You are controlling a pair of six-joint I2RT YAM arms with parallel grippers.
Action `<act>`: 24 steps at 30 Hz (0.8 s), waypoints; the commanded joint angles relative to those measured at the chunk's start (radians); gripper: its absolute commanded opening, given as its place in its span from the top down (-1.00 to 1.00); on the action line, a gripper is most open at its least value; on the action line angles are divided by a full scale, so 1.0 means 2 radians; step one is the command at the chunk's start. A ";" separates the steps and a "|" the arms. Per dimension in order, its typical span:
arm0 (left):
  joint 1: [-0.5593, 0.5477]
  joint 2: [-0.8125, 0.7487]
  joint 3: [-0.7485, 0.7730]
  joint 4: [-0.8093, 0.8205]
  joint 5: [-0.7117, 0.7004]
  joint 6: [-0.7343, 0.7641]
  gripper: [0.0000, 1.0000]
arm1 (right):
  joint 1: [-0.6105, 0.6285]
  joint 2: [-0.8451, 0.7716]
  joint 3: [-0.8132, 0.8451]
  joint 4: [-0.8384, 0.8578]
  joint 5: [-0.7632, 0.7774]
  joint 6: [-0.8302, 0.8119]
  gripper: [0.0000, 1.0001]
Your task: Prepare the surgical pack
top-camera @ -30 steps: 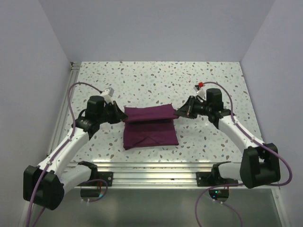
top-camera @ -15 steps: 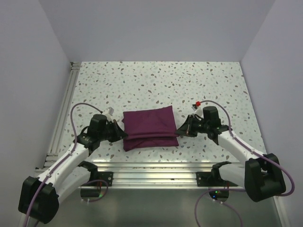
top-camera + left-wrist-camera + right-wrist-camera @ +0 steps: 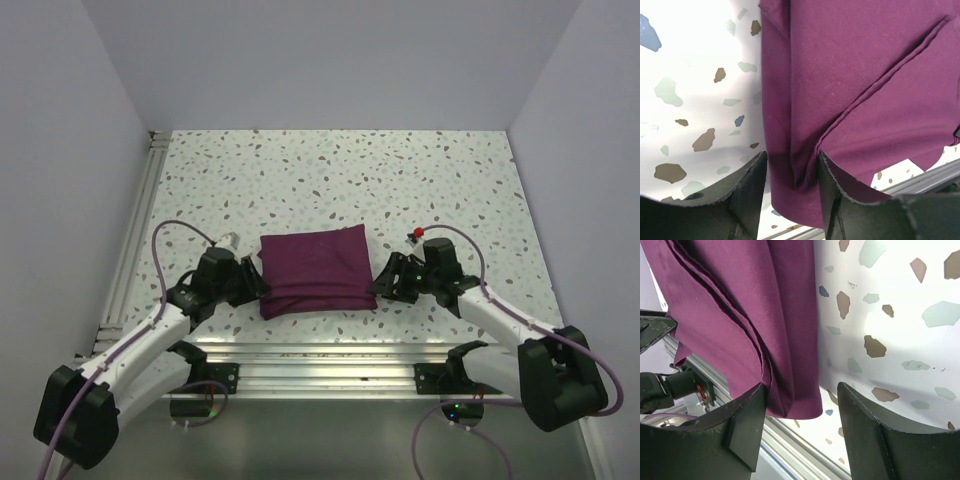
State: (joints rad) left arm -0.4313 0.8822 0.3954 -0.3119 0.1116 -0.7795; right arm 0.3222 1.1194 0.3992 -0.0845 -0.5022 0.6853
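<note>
The surgical pack [image 3: 315,268] lies as a folded deep-purple bundle near the table's front edge, midway between the arms; no tray shows. My left gripper [image 3: 262,286] sits low at the pack's near left corner. In the left wrist view its fingers [image 3: 792,161] stand apart with the pack's folded edge [image 3: 850,75] loose between them. My right gripper [image 3: 378,287] is at the near right corner. Its fingers [image 3: 800,390] are spread wide, the pack's corner [image 3: 740,315] lying by the left finger and bare table by the other.
An aluminium rail [image 3: 320,355] runs along the near edge just in front of the pack, also seen in the right wrist view [image 3: 805,450]. A second rail [image 3: 135,230] borders the left side. Plain walls close the back and both sides of the speckled table [image 3: 330,180].
Both arms drew the pack's far flap toward the near edge, folding it over. Both grippers, shut on the cloth before, have since opened and let go.
</note>
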 commanded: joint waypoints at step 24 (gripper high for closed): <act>-0.007 0.166 -0.047 0.236 -0.027 0.004 1.00 | 0.034 0.088 -0.031 0.141 0.036 0.045 0.50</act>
State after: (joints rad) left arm -0.4320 1.1038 0.3199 0.1833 0.0895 -0.8181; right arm 0.3737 1.2533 0.3664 0.1993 -0.5114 0.7879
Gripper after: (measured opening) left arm 0.051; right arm 0.276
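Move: The left end of the cloth's near fold sits almost between the left hand's open fingers, about 1 cm ahead, 2 cm right and 1 cm below; the fold's right end lies about 1 cm ahead, 2 cm left and 1 cm below the right hand. The wrapped pack's middle is some 5 cm ahead and 11 cm right of the left hand, or 5 cm ahead and 12 cm left of the right hand, a little lower than both. Both hands ease in low from the pack's two sides, each about 2 cm inward, and close on the ends of the near fold, the left fingers pinching nearly shut while the right ones stay some way apart around a thicker bunch of cloth. Closing and then keeping its pinch, the left hand goes about 5 cm forward in all, level over the table, its fingers tipping up some 10 degrees, while the right goes less than 2 cm forward with its grip. ##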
